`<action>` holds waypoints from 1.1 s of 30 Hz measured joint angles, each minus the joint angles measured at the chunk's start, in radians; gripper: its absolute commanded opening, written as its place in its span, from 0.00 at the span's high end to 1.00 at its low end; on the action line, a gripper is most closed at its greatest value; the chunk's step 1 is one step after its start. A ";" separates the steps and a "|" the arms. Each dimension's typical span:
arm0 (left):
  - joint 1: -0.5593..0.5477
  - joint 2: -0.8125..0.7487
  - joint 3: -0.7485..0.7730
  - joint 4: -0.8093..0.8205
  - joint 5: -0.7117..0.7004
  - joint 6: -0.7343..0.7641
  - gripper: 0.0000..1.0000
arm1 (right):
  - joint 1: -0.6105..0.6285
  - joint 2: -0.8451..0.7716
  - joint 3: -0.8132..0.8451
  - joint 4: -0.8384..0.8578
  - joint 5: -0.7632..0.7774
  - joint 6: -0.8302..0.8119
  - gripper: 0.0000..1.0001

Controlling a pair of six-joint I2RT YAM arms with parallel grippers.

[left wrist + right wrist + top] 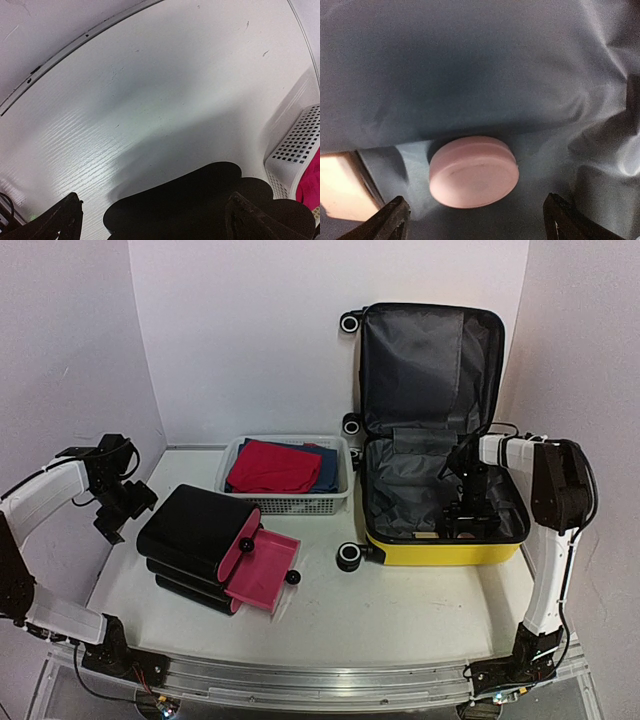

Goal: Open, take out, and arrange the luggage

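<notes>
The luggage [440, 548] is a yellow hard-shell suitcase lying open at the right of the table, its lid [430, 360] standing up against the back wall and showing dark grey lining. My right gripper [470, 520] reaches down into the lower half. In the right wrist view a round pink disc [474, 172] lies on the grey lining [470, 65], and my right gripper [475, 200] stands open with a finger on each side of it, not touching. My left gripper [125, 508] hangs open over the table's left side with nothing in it. In its own view the left gripper [154, 197] is above the black case.
A black case [195, 530] with pink ends and a pulled-out pink drawer [265, 570] lies at centre left. Behind it a white mesh basket [290, 502] holds red cloth [270, 465] and blue cloth [325, 465]. A pale block [342, 185] lies left of the disc.
</notes>
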 measured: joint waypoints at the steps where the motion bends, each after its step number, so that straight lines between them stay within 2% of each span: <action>1: 0.000 -0.004 0.000 0.000 -0.004 -0.003 0.01 | -0.002 0.005 0.000 0.003 0.005 -0.005 0.08; 5: 0.000 -0.010 0.000 0.000 -0.019 0.000 0.01 | -0.005 0.016 -0.009 0.050 0.022 -0.028 0.13; 12: 0.000 -0.024 0.000 0.000 -0.045 0.037 0.01 | -0.006 0.016 -0.032 0.115 0.021 -0.044 0.32; 18: 0.000 -0.039 0.009 0.000 -0.067 0.116 0.01 | -0.006 0.016 -0.079 0.158 0.013 -0.042 0.41; 22: 0.000 -0.039 0.049 0.002 -0.068 0.185 0.01 | -0.006 0.002 -0.092 0.171 0.005 -0.043 0.51; 25: 0.000 -0.047 0.065 0.011 -0.067 0.224 0.01 | -0.006 -0.034 -0.105 0.178 -0.006 -0.043 0.56; 33: 0.000 -0.135 0.065 0.011 -0.066 0.285 0.01 | -0.006 -0.253 -0.117 0.187 -0.040 -0.061 0.60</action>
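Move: The pink disc lies on the suitcase floor almost straight under my right hand, about 3 cm below it and 1 cm ahead. The beige box lies some 9 cm to the left of the disc, level with it. The suitcase's near rim runs about 5 cm back from my right hand, straight behind it, and some 6 cm above it. From my left hand the disc is about 75 cm to the right, 6 cm ahead and 13 cm below. I sink my open right hand about 3 cm and a touch forward over the pink disc, close the fingers partway until they pinch it by its sides, then lift it some 8 cm, swinging the fingertips outward about 15 degrees. My left hand, empty and open, rises about 6 cm above the black organizer's far left side and turns a little clockwise. ##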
